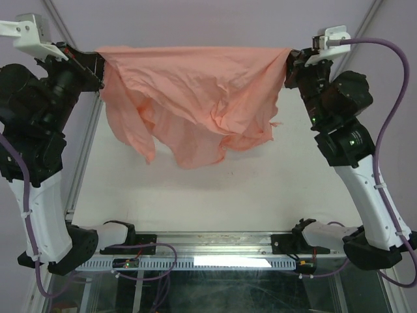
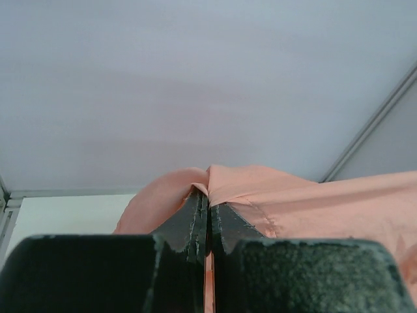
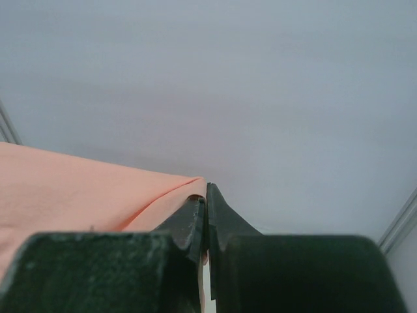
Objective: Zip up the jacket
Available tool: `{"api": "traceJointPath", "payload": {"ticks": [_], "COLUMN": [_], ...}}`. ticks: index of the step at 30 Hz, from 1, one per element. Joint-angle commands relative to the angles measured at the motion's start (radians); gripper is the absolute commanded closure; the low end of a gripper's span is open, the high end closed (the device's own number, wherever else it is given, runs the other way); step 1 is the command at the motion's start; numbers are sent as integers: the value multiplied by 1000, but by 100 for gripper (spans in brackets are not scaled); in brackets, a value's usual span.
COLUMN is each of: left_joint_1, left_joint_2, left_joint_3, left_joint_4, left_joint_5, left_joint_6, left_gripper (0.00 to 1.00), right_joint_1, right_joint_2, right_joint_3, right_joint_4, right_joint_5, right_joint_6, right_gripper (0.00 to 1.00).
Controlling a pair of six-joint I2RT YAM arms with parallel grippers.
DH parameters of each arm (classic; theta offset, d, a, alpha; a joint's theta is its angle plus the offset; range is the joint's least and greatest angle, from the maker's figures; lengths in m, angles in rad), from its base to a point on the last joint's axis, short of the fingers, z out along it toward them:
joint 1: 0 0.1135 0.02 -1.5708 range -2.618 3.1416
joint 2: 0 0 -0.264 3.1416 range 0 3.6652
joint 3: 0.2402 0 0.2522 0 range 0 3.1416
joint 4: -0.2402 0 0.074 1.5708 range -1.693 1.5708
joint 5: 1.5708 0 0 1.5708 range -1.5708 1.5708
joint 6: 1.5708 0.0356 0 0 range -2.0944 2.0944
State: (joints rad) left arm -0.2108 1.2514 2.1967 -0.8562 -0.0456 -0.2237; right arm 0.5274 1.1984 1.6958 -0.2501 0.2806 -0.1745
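The salmon-pink jacket (image 1: 195, 91) hangs stretched in the air between both arms, its top edge taut and its lower folds drooping above the white table (image 1: 215, 195). My left gripper (image 1: 99, 60) is shut on the jacket's top left corner; in the left wrist view the gripper (image 2: 208, 195) has fabric (image 2: 300, 202) pinched between its closed jaws. My right gripper (image 1: 291, 57) is shut on the top right corner; in the right wrist view the gripper (image 3: 206, 192) has cloth (image 3: 71, 189) caught in it. The zipper and collar are hidden in the folds.
A metal frame rail (image 1: 78, 176) runs along the table's left side. The arm bases and cables (image 1: 215, 251) sit at the near edge. A grey wall (image 1: 208, 23) stands behind the jacket.
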Motion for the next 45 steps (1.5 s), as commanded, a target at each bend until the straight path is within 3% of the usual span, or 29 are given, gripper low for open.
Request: {"api": "traceJointPath", "payload": {"ticks": [1,6,12,18,20,21,23,25,27,30,36,41,45], "left_joint_1": [9,10,10,16,15,16,16,16,16,15,-19,-182,-349], "left_joint_2": [1,61,202,467,544,575,622,639,623,559,328,140,128], "left_joint_3": [-31,-150,-302,-236,-179,-152,-107,-97,-123,-225,-587,-872,-987], "left_joint_4": [24,57,133,155,155,155,152,147,149,161,279,422,490], "left_joint_5": [-16,20,-67,-87,-104,-104,-92,-80,-68,-57,49,49,72], "left_joint_6": [0,-11,-13,-41,-47,-52,-60,-69,-80,-99,-187,-254,-299], "left_gripper": [100,100,100,100,93,90,75,70,61,48,32,27,27], "right_joint_1": [-30,-55,-202,-265,-274,-277,-282,-283,-283,-283,-284,-288,-319], "right_joint_2": [-2,90,336,618,703,730,763,762,728,643,426,262,136], "right_joint_3": [-27,-31,55,210,275,303,346,354,310,187,-190,-449,-648], "right_joint_4": [-96,-74,-90,-119,-143,-156,-192,-222,-228,-230,-199,-191,-160], "right_joint_5": [134,165,87,32,30,27,11,-1,-23,-61,-160,-225,-283], "right_joint_6": [-5,-5,91,137,146,147,150,159,169,208,311,377,434], "right_gripper": [100,100,100,100,97,93,86,76,64,54,43,30,23]}}
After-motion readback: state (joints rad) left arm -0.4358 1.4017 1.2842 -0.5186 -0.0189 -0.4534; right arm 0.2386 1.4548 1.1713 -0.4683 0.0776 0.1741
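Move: Each hand already grips an upper corner of the jacket, stretched between them. From the left hand, the bare far part of the table where the jacket goes lies about 26 cm ahead, 5 cm right and 54 below; from the right hand, about 23 ahead, 3 right and 50 below. The hanging jacket's middle is straight below the line between the hands, some 22 cm down, roughly 16 cm right of the left hand and 16 left of the right. Still pinching the jacket's corners, both hands swing it forward over the table by about 23 cm while sinking 30 cm or more, fingers tipping some 40 degrees down, then open and let go well above the top. Both draw back empty over the cloth, the left then sweeping right towards its middle, the right sinking farther and pitching down more. ##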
